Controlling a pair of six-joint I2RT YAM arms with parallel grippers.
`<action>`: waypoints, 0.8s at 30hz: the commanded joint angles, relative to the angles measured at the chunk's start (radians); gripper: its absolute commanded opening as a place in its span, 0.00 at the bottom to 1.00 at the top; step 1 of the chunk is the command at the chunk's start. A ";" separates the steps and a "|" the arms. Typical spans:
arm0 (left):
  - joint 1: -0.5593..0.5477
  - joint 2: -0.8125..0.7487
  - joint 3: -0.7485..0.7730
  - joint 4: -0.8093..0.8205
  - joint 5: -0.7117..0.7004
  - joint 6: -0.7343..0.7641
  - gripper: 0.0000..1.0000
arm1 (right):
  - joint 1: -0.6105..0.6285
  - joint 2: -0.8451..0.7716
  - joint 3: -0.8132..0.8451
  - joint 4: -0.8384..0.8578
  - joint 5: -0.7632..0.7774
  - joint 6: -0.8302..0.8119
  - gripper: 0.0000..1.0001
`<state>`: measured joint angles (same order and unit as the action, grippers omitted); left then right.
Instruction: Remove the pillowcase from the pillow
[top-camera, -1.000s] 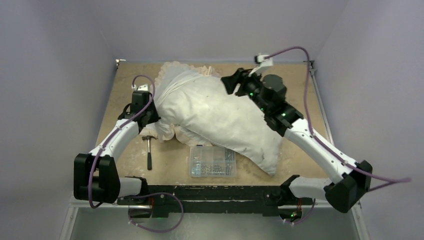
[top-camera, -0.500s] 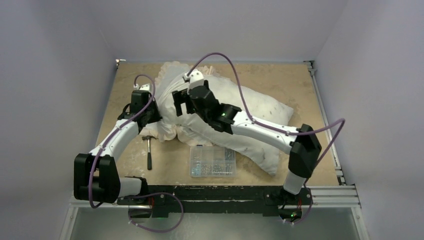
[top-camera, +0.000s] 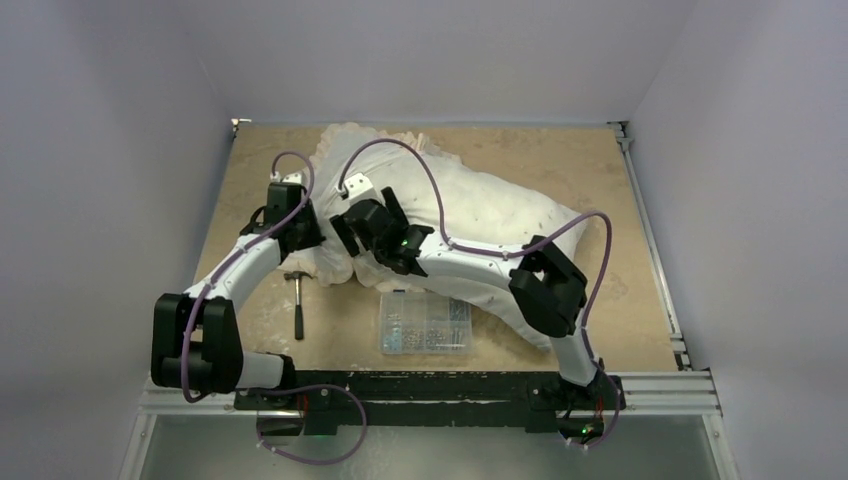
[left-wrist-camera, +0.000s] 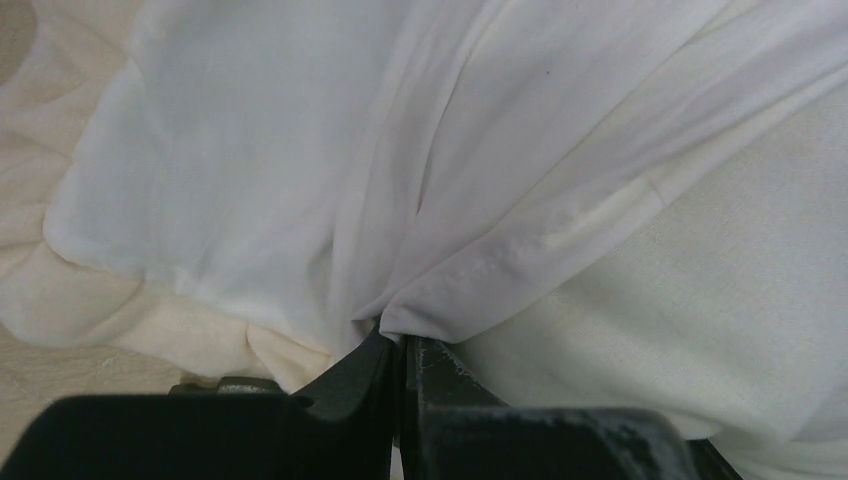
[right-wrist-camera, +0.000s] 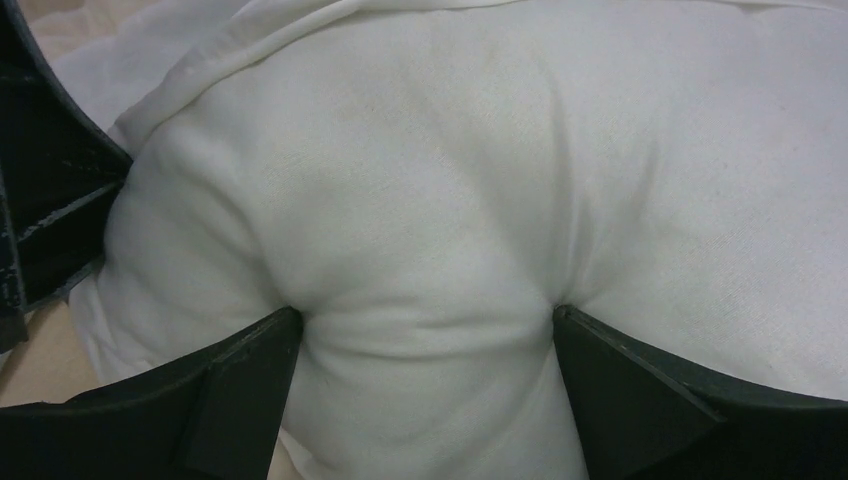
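The pillow (top-camera: 490, 215), plump and off-white, lies slantwise across the table. The pillowcase (top-camera: 338, 150), thin white cloth with a cream frill, is bunched over its left end. My left gripper (top-camera: 308, 235) is shut on a fold of that cloth, seen close up as the left gripper (left-wrist-camera: 400, 338) pinching the pillowcase (left-wrist-camera: 300, 150) beside the bare pillow (left-wrist-camera: 700, 300). My right gripper (top-camera: 348, 232) reaches across from the right. In the right wrist view the right gripper (right-wrist-camera: 425, 318) stands wide open, both fingertips (right-wrist-camera: 285, 325) pressed into the pillow (right-wrist-camera: 430, 200).
A hammer (top-camera: 298, 300) lies on the table below the left gripper. A clear plastic box of small parts (top-camera: 425, 322) sits near the front edge, against the pillow. Walls close in on three sides. The left gripper's dark fingers (right-wrist-camera: 40, 200) show beside the right jaws.
My right arm has swung from the far right across the pillow to its left end, opened its jaws wide and pressed them into the pillow. The left gripper has kept its grip.
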<state>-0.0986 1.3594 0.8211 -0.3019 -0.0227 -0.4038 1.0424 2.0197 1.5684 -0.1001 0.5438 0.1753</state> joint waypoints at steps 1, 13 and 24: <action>-0.001 0.007 0.024 -0.011 0.004 -0.007 0.00 | -0.005 0.080 -0.034 -0.045 0.089 0.016 0.97; -0.001 0.010 0.026 -0.009 -0.002 -0.007 0.00 | -0.066 -0.008 -0.066 -0.088 0.107 0.126 0.00; 0.000 0.020 0.030 -0.013 -0.013 -0.005 0.00 | -0.179 -0.395 -0.280 0.094 -0.098 0.008 0.00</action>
<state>-0.1162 1.3613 0.8330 -0.3004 0.0456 -0.4229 0.9436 1.7943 1.3350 -0.0357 0.4347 0.2504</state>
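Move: Under the right hand lies the left end of the pillow: the fold to be pinched is about 5 cm down, 1 cm ahead and 1 cm to the right. The pillowcase bunch in the left gripper sits some 8 cm left and 3 cm back of the right hand. The box is roughly 20 cm back and 13 cm right, the hammer 17 cm back and 13 cm left. From the left hand, that fold lies about 9 cm right and 4 cm ahead. Pressing farther down into the pillow with its open fingers, the right hand sinks about 5 cm, closes on a fold, then pulls up some 7 cm and to the right, about 5 cm away from the left gripper, keeping its pinch. The left hand keeps hold of the bunched pillowcase and gets drawn nearly 2 cm right late on. ##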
